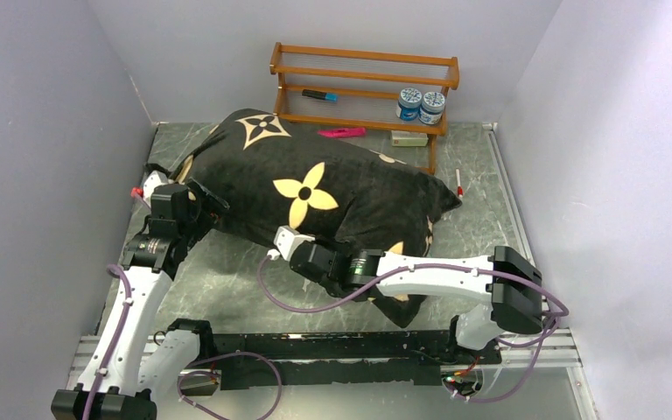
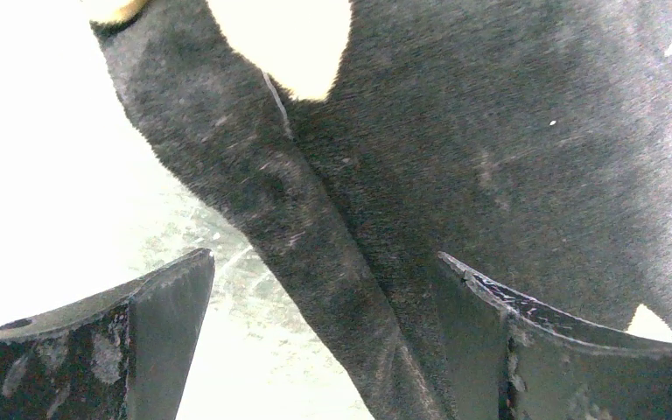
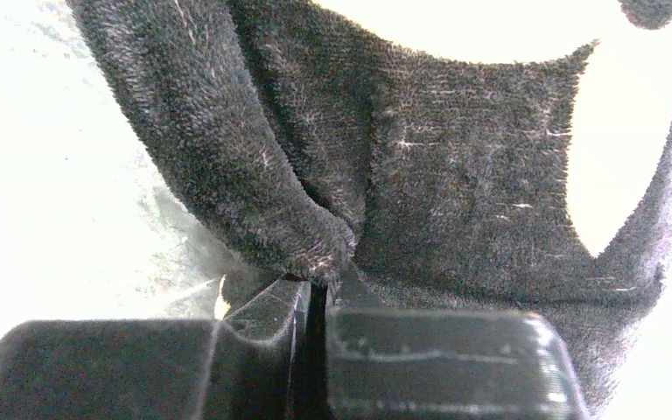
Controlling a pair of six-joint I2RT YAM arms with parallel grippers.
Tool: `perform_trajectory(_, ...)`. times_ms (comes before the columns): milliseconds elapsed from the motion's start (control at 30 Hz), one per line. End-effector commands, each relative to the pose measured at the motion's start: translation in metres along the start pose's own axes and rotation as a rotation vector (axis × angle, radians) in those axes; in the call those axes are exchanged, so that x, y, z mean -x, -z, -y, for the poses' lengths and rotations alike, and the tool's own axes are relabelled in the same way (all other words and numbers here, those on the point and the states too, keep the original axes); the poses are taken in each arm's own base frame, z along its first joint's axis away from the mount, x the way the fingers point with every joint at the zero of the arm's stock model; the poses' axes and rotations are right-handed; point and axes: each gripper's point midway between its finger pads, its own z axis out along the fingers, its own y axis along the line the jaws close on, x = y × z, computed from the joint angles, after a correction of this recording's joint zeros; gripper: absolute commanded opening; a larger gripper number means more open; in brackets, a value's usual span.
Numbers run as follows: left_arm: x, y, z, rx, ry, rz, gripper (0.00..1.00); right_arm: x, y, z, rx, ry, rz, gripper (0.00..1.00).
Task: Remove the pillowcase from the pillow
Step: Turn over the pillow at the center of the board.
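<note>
The pillowcase (image 1: 332, 188), black plush with cream flower and star motifs, lies stuffed across the middle of the table. The pillow is hidden inside it, except perhaps a small white patch at the left end (image 1: 152, 183). My left gripper (image 1: 191, 199) is at the cover's left end. In the left wrist view it (image 2: 324, 255) stands open, with a ridge of the pillowcase (image 2: 332, 262) running between its fingers. My right gripper (image 1: 285, 238) is at the cover's near edge. In the right wrist view it (image 3: 319, 282) is shut, its tips pinching a fold of the pillowcase (image 3: 306, 236).
A wooden rack (image 1: 363, 83) stands at the back with two blue-lidded jars (image 1: 421, 104) and a blue marker (image 1: 319, 94). A pink item (image 1: 342, 133), a small box (image 1: 409, 138) and a red-tipped pen (image 1: 458, 182) lie on the marbled table (image 1: 227, 280). Walls close in left and right.
</note>
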Motion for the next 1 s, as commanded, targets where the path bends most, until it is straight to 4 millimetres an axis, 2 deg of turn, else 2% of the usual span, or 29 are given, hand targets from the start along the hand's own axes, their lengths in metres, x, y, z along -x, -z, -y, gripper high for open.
perform_trajectory(0,0.011,0.007,0.009,-0.015,0.062,0.035,0.98,0.034,0.019,0.044,-0.085,-0.138,0.101,0.0)
perform_trajectory(67,0.007,0.004,0.012,-0.032,0.093,0.019,0.98,0.035,0.021,0.046,-0.086,-0.146,0.107,0.0)
perform_trajectory(233,-0.023,-0.018,0.021,-0.113,0.197,-0.075,0.98,0.052,0.029,0.051,-0.052,-0.21,0.179,0.0)
perform_trajectory(400,-0.028,-0.032,0.059,-0.323,0.262,-0.109,0.98,0.064,0.03,0.053,-0.041,-0.238,0.217,0.0)
perform_trajectory(567,-0.035,-0.044,0.081,-0.471,0.309,-0.138,0.95,0.068,0.032,0.057,-0.041,-0.24,0.234,0.0)
perform_trajectory(633,-0.036,-0.043,0.093,-0.544,0.324,-0.154,0.85,0.069,0.032,0.061,-0.048,-0.245,0.239,0.0)
perform_trajectory(767,-0.022,-0.033,0.121,-0.653,0.294,-0.13,0.53,0.07,0.033,0.077,-0.084,-0.239,0.241,0.0)
perform_trajectory(867,-0.003,-0.024,0.136,-0.686,0.252,-0.086,0.12,0.075,0.038,0.097,-0.131,-0.228,0.25,0.0)
perform_trajectory(900,0.004,-0.02,0.142,-0.701,0.246,-0.067,0.06,0.076,0.041,0.106,-0.151,-0.223,0.254,0.0)
perform_trajectory(967,0.017,-0.01,0.152,-0.726,0.239,-0.034,0.05,0.08,0.047,0.124,-0.193,-0.214,0.26,0.0)
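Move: The pillow's near edge, at the stretch the empty left gripper will shut on, lies about 7 cm ahead of that hand, 7 cm to its right and 5 cm lower. The four-petal flower at the pillow's middle is some 7 cm ahead of the left hand, 26 cm to its right and 6 cm below. From the right hand, which already pinches the near edge, this flower is about 13 cm ahead, 8 cm left and 4 cm lower; the left hand's stretch is roughly 14 cm ahead and 26 cm left, slightly below. Onto the pillow's near edge the open left gripper dips about 4 cm while swinging forward and right, rolling its left side down nearly 30 degrees; then its fingers close and pinch the dark fabric, starting to lift with the wrist tipping up. The right hand keeps its pinch on the same edge, raising it some 4 cm, lastly easing forward. ##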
